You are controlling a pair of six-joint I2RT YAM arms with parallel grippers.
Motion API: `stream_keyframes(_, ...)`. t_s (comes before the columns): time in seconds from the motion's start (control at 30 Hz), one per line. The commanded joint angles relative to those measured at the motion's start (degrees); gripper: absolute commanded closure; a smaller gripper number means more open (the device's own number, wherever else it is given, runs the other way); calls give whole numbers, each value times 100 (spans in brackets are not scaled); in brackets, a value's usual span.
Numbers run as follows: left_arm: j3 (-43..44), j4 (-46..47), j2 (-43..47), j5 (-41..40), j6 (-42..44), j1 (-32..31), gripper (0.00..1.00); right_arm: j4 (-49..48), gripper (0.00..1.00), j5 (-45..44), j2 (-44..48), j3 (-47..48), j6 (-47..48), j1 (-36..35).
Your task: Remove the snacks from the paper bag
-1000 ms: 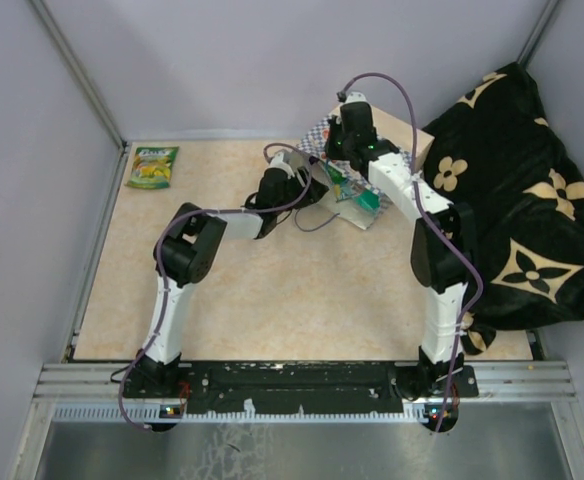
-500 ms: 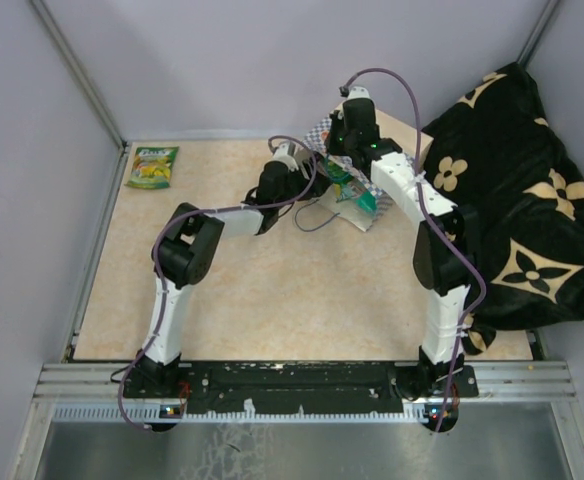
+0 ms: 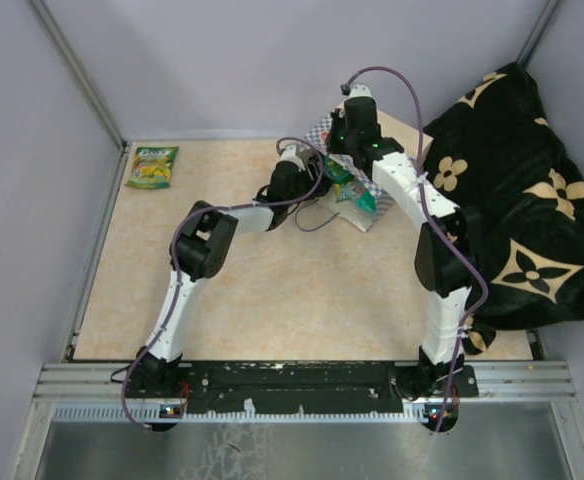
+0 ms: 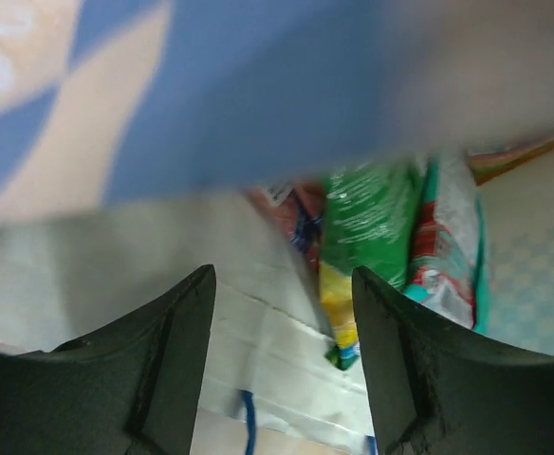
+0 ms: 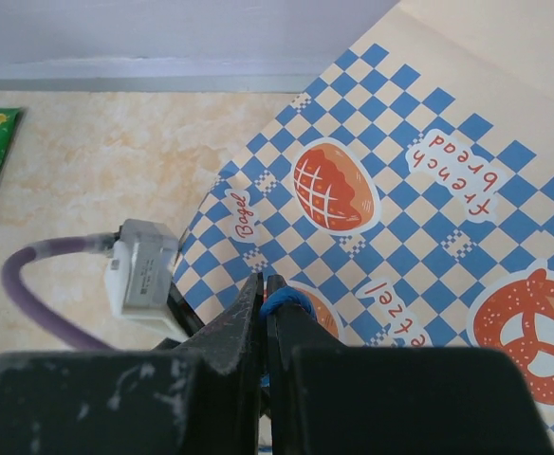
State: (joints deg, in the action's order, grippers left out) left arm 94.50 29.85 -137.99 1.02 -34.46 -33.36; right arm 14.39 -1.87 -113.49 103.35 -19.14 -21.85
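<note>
The paper bag (image 3: 397,130) lies on its side at the back of the table, its checkered band (image 5: 400,190) filling the right wrist view. My right gripper (image 5: 264,280) is shut on the bag's blue cord handle (image 5: 285,301) and holds the mouth up. My left gripper (image 4: 282,284) is open, with its fingers reaching into the bag's mouth under the raised flap (image 4: 258,95). Just ahead of the fingers lie snacks: a green-yellow pouch (image 4: 362,246) and a teal and red pouch (image 4: 448,246), neither of them touched. Another green-yellow pouch (image 3: 152,166) lies flat at the table's far left corner.
A black cloth with tan flowers (image 3: 517,200) is heaped along the right side. Grey walls close in the back and both sides. The second blue cord (image 4: 249,422) lies on the bag's lower lip between my left fingers. Purple cables loop over both arms.
My left arm has pushed forward and to the right, bringing its open fingers further into the bag's mouth. My right gripper has kept its hold on the handle.
</note>
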Motion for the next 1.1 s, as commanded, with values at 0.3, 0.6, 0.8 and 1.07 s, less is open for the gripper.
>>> stream_keyframes(0.3, 712, 403, -593, -77, -362, -240, 36, -240, 100, -125, 443, -66, 33, 86)
stream_keyframes(0.6, 929, 646, -832, 23, -735, -251, 46, -259, 100, -138, 484, -123, 59, 84)
stream_keyframes(0.8, 912, 985, -880, 110, -889, -254, 74, -262, 100, -119, 494, -136, 60, 85)
stream_keyframes(1.07, 77, 1585, -351, 31, -720, -252, 100, -271, 100, -189, 589, -222, 86, 93)
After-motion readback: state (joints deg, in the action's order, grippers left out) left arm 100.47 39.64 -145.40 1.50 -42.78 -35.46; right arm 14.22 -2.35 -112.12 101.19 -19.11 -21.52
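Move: The green packet in the mouth of the paper bag lies about 3 cm ahead of the left hand, 5 cm to its right and 2 cm lower. The red-and-white packet is some 8 cm to this hand's right, level with it, and the purple packet about 6 cm ahead and 3 cm right, both at roughly the green one's height. From the right hand, which already grips the blue handle, the green packet lies some 18 cm below, 3 cm back and 3 cm right. Towards the green packet in the bag, the left hand first dips 2 cm, then works some 4 cm to the right and slightly forward, coming back up as it goes. It rolls about 10 degrees, left side down, and its fingers shut fully from two-thirds open. The right hand keeps its pinch on the blue handle, almost still, holding the bag up. ##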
